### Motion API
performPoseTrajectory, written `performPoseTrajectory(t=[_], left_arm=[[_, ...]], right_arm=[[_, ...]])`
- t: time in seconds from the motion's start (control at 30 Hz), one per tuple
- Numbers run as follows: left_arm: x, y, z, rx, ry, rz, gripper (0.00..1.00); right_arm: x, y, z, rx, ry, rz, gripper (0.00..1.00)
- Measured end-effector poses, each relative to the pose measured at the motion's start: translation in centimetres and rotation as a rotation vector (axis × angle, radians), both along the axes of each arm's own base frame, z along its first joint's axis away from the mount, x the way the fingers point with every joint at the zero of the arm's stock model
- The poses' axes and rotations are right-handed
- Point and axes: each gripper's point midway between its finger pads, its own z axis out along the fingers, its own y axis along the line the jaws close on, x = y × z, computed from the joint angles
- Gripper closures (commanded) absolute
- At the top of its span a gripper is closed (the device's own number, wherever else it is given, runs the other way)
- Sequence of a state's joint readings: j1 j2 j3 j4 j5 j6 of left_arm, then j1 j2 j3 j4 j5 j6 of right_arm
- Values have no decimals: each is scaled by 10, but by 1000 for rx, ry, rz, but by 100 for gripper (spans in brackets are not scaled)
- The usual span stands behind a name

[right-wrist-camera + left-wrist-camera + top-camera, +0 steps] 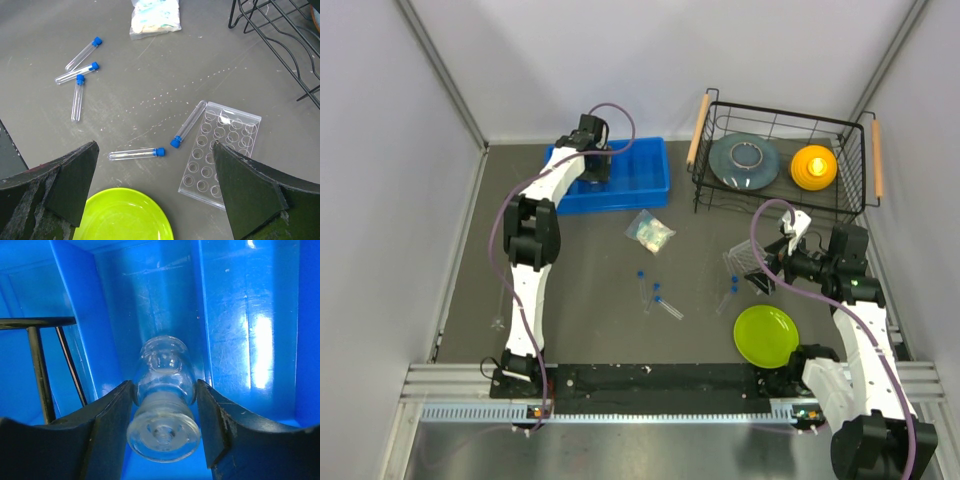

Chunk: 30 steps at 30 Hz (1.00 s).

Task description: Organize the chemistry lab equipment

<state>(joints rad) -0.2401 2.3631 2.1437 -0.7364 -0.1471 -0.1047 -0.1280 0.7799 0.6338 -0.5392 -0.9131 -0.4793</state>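
Observation:
My left gripper (595,165) reaches down into the blue bin (640,172). Its jaws are opening around a small clear jar (162,375) whose stopper faces the camera. A black ring on a rod (39,360) stands in the bin to the jar's left. My right gripper (154,165) hangs open and empty above the table. Below it lie a blue-capped tube (135,153), another tube (189,124) leaning on the clear perforated rack (222,155), and three more tubes (77,73) farther left. The clear packet (154,15) lies beyond them, mid-table (650,231).
The lime-green plate (766,335) sits on the table just under my right gripper's near side. A black wire basket (705,185) at the back right holds a grey dish (745,160) and an orange bowl (814,167). White walls close in the table.

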Motion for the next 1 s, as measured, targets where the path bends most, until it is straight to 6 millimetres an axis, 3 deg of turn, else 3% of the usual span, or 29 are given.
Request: performPoseTrajectory(t=[0.5, 0.67, 0.83, 1.0], left_arm=[[1, 6, 7, 12, -13, 17, 23], [1, 6, 31, 0, -55, 17, 14], [-10, 6, 69, -29, -117, 20, 5], [-42, 11, 103, -67, -173, 26, 1]], right_arm=[[0, 0, 0, 0, 0, 0, 1], [0, 0, 0, 0, -1, 0, 1], [0, 0, 0, 0, -1, 0, 1], [-1, 0, 3, -4, -17, -2, 1]])
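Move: The glass bottle stands between the left fingers, its middle roughly 2 cm below the hand point, in the second compartment from the left of the blue tray. The black ring stand lies about 7 cm to the hand's left and 1 cm farther out, in the next compartment. The plastic bag is on the table some 13 cm back and 13 cm right. From the idle right hand, the bottle is roughly 28 cm ahead, 40 cm left and 12 cm lower. Hold the left gripper nearly in place over the tray while its fingers open from a little over half and let go of the glass bottle. Then raise it clear, gathering speed, about 10 cm straight up at first and drawing back some 4 cm near the end; let the fingers spread almost fully and tip up about 10 degrees. ##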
